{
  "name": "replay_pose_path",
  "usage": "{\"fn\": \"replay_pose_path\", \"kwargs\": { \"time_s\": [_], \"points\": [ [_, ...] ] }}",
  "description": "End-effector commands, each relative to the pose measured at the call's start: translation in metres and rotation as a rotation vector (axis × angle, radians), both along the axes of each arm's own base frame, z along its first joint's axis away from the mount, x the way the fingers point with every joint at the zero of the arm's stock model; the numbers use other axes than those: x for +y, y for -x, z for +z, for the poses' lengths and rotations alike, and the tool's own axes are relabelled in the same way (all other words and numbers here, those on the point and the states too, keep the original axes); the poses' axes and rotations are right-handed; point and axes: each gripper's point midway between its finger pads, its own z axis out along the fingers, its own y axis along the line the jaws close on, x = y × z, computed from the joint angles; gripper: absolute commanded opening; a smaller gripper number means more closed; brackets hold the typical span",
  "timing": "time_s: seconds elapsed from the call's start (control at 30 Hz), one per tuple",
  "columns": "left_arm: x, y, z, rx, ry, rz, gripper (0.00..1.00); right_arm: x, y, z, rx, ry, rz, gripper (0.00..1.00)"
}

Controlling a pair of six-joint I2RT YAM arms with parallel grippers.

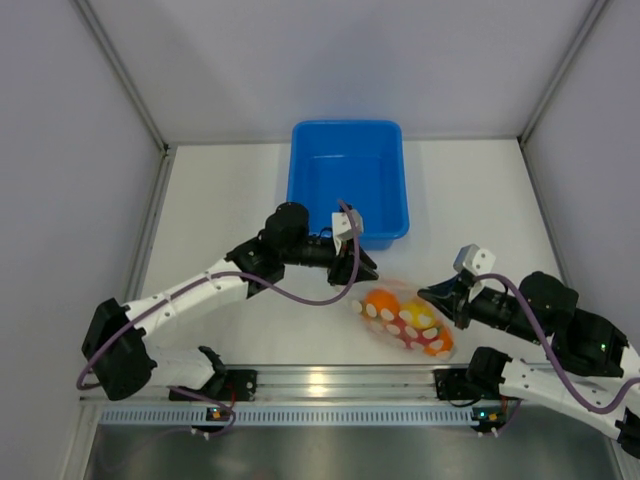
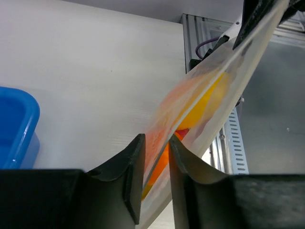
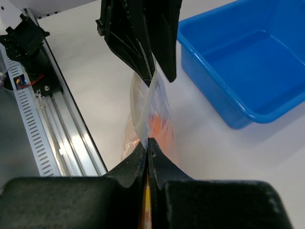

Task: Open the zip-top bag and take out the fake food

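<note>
The zip-top bag [image 1: 408,322], clear with white dots, hangs stretched between my two grippers just above the table, near the front rail. Fake food [image 1: 381,303] in orange, yellow and red shows through it. My left gripper [image 1: 356,270] straddles the bag's left top edge [image 2: 224,86]. Its jaws are narrowed, with a gap still visible beside the film, and orange and yellow fake food [image 2: 205,102] hangs just past the left gripper [image 2: 156,140]. My right gripper [image 1: 437,295] is shut on the bag's opposite edge [image 3: 152,107], the right gripper [image 3: 147,141] pinching the film.
A blue plastic tub [image 1: 300,170] stands behind the bag at the middle back, also seen from the right wrist [image 3: 248,62]. The aluminium rail [image 1: 320,382] runs along the table's near edge. Grey walls close off both sides.
</note>
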Motion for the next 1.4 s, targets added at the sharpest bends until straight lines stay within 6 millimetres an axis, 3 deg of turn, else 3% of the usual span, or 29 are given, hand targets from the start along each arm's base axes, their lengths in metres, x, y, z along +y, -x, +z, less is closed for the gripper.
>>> {"fn": "replay_pose_path", "kwargs": {
  "time_s": [0.0, 0.07, 0.1, 0.23, 0.27, 0.3, 0.37, 0.4, 0.53, 0.73, 0.8, 0.83, 0.87, 0.97, 1.07, 1.13, 1.17, 1.37],
  "points": [
    [-0.006, 0.008, 0.014, -0.032, 0.053, -0.078, 0.29, 0.002, -0.011, 0.023, -0.044, -0.089, -0.054, 0.00],
    [-0.005, 0.008, 0.013, -0.018, 0.051, -0.066, 0.05, 0.002, -0.019, 0.025, -0.046, -0.098, -0.095, 0.00],
    [-0.003, 0.008, 0.015, -0.021, 0.056, -0.052, 0.00, -0.001, -0.027, 0.026, -0.054, -0.094, -0.143, 0.00],
    [0.007, -0.001, 0.025, -0.003, 0.073, 0.074, 0.00, 0.002, -0.045, 0.024, -0.011, -0.100, -0.246, 0.01],
    [0.010, -0.005, 0.029, -0.002, 0.081, 0.115, 0.00, 0.006, -0.049, 0.021, 0.007, -0.087, -0.263, 0.03],
    [0.016, -0.007, 0.038, -0.008, 0.100, 0.157, 0.00, 0.005, -0.055, 0.022, 0.012, -0.090, -0.298, 0.11],
    [0.026, -0.022, 0.039, 0.019, 0.105, 0.295, 0.00, 0.011, -0.063, 0.022, 0.055, -0.092, -0.349, 0.11],
    [0.034, -0.029, 0.041, 0.032, 0.100, 0.366, 0.00, 0.008, -0.069, 0.020, 0.070, -0.090, -0.398, 0.17],
    [0.051, -0.040, 0.044, 0.091, 0.064, 0.508, 0.00, 0.020, -0.076, 0.023, 0.167, -0.131, -0.448, 0.21],
    [0.068, -0.039, 0.069, 0.256, 0.126, 0.631, 0.00, 0.048, -0.073, 0.031, 0.312, -0.344, -0.425, 0.55],
    [0.079, -0.042, 0.071, 0.310, 0.140, 0.714, 0.00, 0.057, -0.069, 0.031, 0.394, -0.443, -0.408, 0.61],
    [0.081, -0.042, 0.071, 0.369, 0.156, 0.743, 0.00, 0.062, -0.068, 0.020, 0.426, -0.459, -0.406, 0.62],
    [0.086, -0.041, 0.073, 0.394, 0.169, 0.765, 0.00, 0.068, -0.068, 0.027, 0.466, -0.539, -0.393, 0.63],
    [0.103, -0.046, 0.078, 0.493, 0.240, 0.881, 0.00, 0.085, -0.065, 0.017, 0.575, -0.619, -0.367, 0.64],
    [0.120, -0.044, 0.075, 0.610, 0.336, 0.965, 0.00, 0.106, -0.063, 0.001, 0.676, -0.609, -0.343, 0.64],
    [0.129, -0.046, 0.068, 0.679, 0.385, 1.016, 0.00, 0.118, -0.062, 0.004, 0.709, -0.600, -0.313, 0.64],
    [0.133, -0.042, 0.074, 0.692, 0.417, 1.013, 0.00, 0.127, -0.064, -0.005, 0.736, -0.574, -0.321, 0.64],
    [0.134, -0.037, 0.072, 0.688, 0.422, 1.012, 0.00, 0.153, -0.075, -0.011, 0.737, -0.541, -0.307, 0.60]
  ]
}}
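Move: The bag mouth's left corner already sits between the left hand's half-open fingers. The shut right fingers hold the far corner, so that left corner is about 10 cm left and 3 cm ahead of the right hand, level with it. The fake food hangs some 7 cm lower, about 5 cm back and 7 cm right of the left hand. The blue bin's middle lies roughly 25 cm ahead of the left hand, 4 cm left and 10 cm lower. Left hand pinches the bag mouth, swinging about 13 cm left and up; right lets go and follows, sinking. ##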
